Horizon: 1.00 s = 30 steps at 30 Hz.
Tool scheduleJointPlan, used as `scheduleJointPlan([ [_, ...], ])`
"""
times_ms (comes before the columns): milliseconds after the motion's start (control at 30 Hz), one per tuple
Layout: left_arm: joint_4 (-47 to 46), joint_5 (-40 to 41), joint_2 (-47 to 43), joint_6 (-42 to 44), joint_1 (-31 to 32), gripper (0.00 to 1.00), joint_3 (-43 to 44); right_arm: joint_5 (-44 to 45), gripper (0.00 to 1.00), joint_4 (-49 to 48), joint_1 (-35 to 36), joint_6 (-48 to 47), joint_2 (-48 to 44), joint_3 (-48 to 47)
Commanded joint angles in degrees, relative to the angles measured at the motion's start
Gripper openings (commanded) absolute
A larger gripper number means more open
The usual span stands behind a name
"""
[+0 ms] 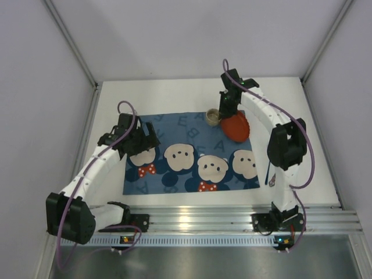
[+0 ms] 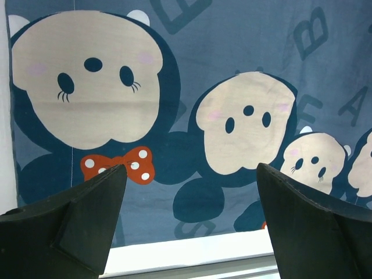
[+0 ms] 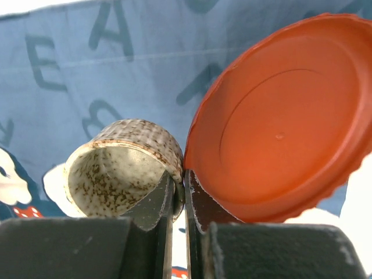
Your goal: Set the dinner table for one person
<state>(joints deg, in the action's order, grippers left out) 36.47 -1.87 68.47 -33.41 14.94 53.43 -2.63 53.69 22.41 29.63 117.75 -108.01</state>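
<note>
A speckled beige cup [image 1: 213,117] [image 3: 116,168] is held in the air over the far edge of the blue mouse-print placemat [image 1: 192,157]. An orange plate [image 1: 235,127] [image 3: 285,116] is held up right beside it. My right gripper [image 1: 218,114] [image 3: 185,177] is shut on the rims of both cup and plate, with one finger inside the cup and the other against the plate. My left gripper [image 1: 142,142] [image 2: 192,174] hangs open over the placemat's [image 2: 186,52] left part with nothing between its fingers. The white dinner table [image 1: 174,96] [image 2: 192,250] lies under everything.
A thin dark utensil-like object [image 1: 269,173] lies on the table to the right of the placemat, by the right arm. Enclosure walls stand on three sides. An aluminium rail [image 1: 197,215] runs along the near edge.
</note>
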Motion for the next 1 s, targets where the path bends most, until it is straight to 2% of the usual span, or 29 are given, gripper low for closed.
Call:
scheduleJointPlan([
  [0,0.1,0.8,-2.5,-1.2,0.1,0.98,-1.0,5.7,0.0,1.8,2.9,-1.2,-6.5,-1.8],
  [167,0.4,0.6,-3.2,-1.5,0.1,0.98,-1.2,-3.7,0.0,-1.6,3.6,-1.7,-5.2,-0.9],
  [333,1.8,1.3,-4.0,-1.0,0.2,0.99,-1.1,-10.5,0.0,-3.2,8.9,0.4,-6.9,0.4],
  [500,3.2,4.8,-5.2,-1.2,0.2,0.99,-1.0,-16.9,0.0,-8.5,14.8,2.9,-8.4,7.5],
  [600,4.5,7.3,-5.5,-1.0,0.2,0.99,-0.4,-20.8,0.0,-14.9,17.8,5.4,-6.9,12.0],
  [733,5.5,8.6,-5.3,-1.0,0.1,0.99,0.0,-22.8,0.0,-20.0,19.9,6.5,-2.4,15.6],
  [967,6.2,8.5,-6.0,-1.4,0.1,0.99,-0.9,-23.5,0.0,-22.0,20.5,4.2,3.5,14.2],
])
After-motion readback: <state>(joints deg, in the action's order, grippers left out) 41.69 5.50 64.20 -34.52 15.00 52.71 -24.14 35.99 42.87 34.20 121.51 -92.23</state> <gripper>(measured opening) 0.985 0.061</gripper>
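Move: Behind and to the left of the right hand, about 12 cm back, 14 cm left and 14 cm down, is the middle of the tablecloth. Its shut fingers already pinch the mug, whose middle is some 4 cm left of them, level fore and aft and a bit lower, and the plate, some 6 cm right and 4 cm back, also slightly lower. For the open, empty left hand, the cloth's middle lies about 18 cm to its right, roughly level fore and aft, 14 cm below. Carrying the mug and plate together, the right hand first rises about 2 cm, then sweeps left and back some 23 cm in all over the tablecloth towards its middle, turning about 25 degrees counter-clockwise and sinking steeply at the end, to finish 7 cm lower; the fingers keep their pinch. The left hand eases about 3 cm left and slightly back, fingers still open. ##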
